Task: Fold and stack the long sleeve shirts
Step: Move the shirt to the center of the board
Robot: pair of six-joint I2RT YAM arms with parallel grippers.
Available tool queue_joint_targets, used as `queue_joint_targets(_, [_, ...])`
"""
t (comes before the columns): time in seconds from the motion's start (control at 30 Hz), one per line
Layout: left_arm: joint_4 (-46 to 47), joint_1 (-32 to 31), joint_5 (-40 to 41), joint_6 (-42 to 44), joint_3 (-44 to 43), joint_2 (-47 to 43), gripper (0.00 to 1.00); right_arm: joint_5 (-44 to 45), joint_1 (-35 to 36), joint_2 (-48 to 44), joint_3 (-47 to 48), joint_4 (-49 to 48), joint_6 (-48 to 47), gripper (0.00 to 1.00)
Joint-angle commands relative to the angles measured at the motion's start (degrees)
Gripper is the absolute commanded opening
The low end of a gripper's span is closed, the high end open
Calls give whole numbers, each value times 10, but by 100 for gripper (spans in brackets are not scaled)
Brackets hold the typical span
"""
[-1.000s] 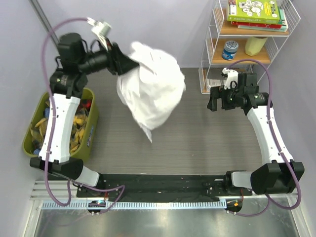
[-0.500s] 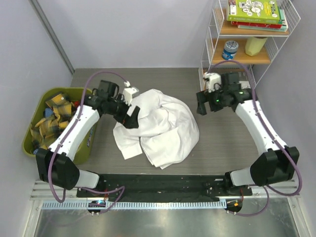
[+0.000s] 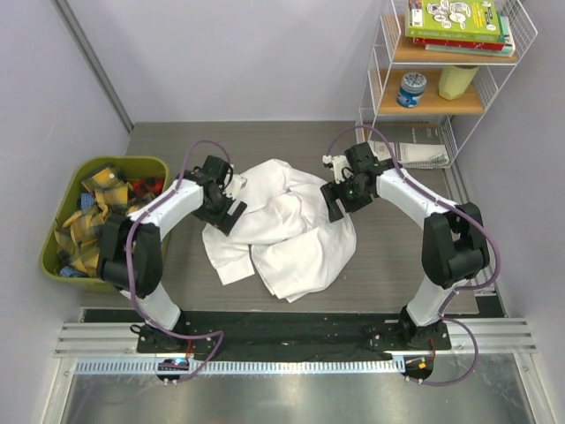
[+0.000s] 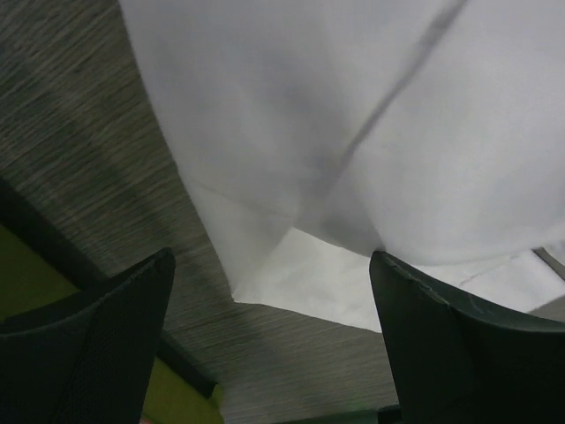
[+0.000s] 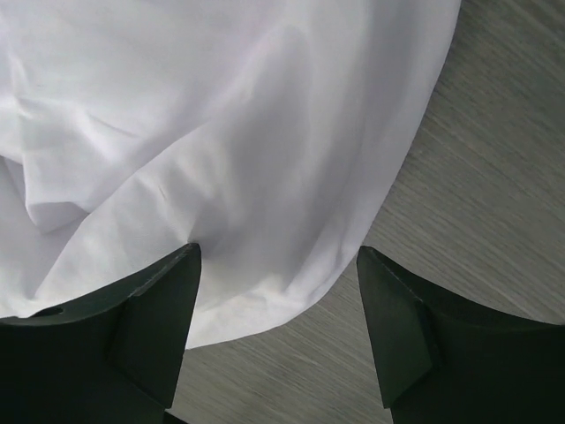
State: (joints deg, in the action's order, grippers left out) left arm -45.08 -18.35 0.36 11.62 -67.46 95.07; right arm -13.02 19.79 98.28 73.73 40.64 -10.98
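Observation:
One white long sleeve shirt [image 3: 287,230] lies crumpled in a heap in the middle of the grey table. My left gripper [image 3: 231,212] hangs over the heap's left edge, open, with a cloth corner [image 4: 291,274] and bare table between its fingers. Over the heap's right edge my right gripper [image 3: 332,200] is also open, and the shirt's rounded hem [image 5: 291,265] lies below and between its fingers. Neither gripper holds the cloth.
A green bin [image 3: 62,265] full of yellow-and-black plaid cloths stands at the table's left edge. At the back right is a white wire shelf [image 3: 441,88] with books, a tin and a jar, and white papers [image 3: 415,152] lie at its foot.
The left gripper, which held the shirt bunched high in the air, lowered it to the table and let go. Both arms have swung in to the heap's two sides.

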Motion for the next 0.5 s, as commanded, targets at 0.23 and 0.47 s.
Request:
queue_joint_targets(0.23, [-11,56,35,-20,-125,116,57,-97,16,24,-79,0,6,30])
queue_joint_targets(0.47, [-36,56,-34,-15,-207,156,0,-190,74,-49,-136,20,-6,1])
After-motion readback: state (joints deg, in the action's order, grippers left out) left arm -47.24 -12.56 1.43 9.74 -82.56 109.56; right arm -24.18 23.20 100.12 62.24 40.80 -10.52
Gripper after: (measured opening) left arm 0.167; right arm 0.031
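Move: The left gripper hangs just above the shirt's left edge. The spot to pinch is about 6 cm ahead, 2 cm left and 1 cm lower. The left flap lies some 11 cm back and 3 cm right, the green basket roughly 24 cm left and 2 cm back. From the right gripper, the right part of the shirt to gather is about 6 cm back, 1 cm left and 6 cm down; the near flap lies around 12 cm back and 8 cm left. Bring the right gripper back about 9 cm and down some 6 cm onto the right part of the shirt, tipping the fingers nearer to vertical, and shut them to pinch a fold of it. Meanwhile slide the left gripper some 6 cm forward and a little left along the shirt's left edge, sinking only slightly, and close its fingers on that edge. ##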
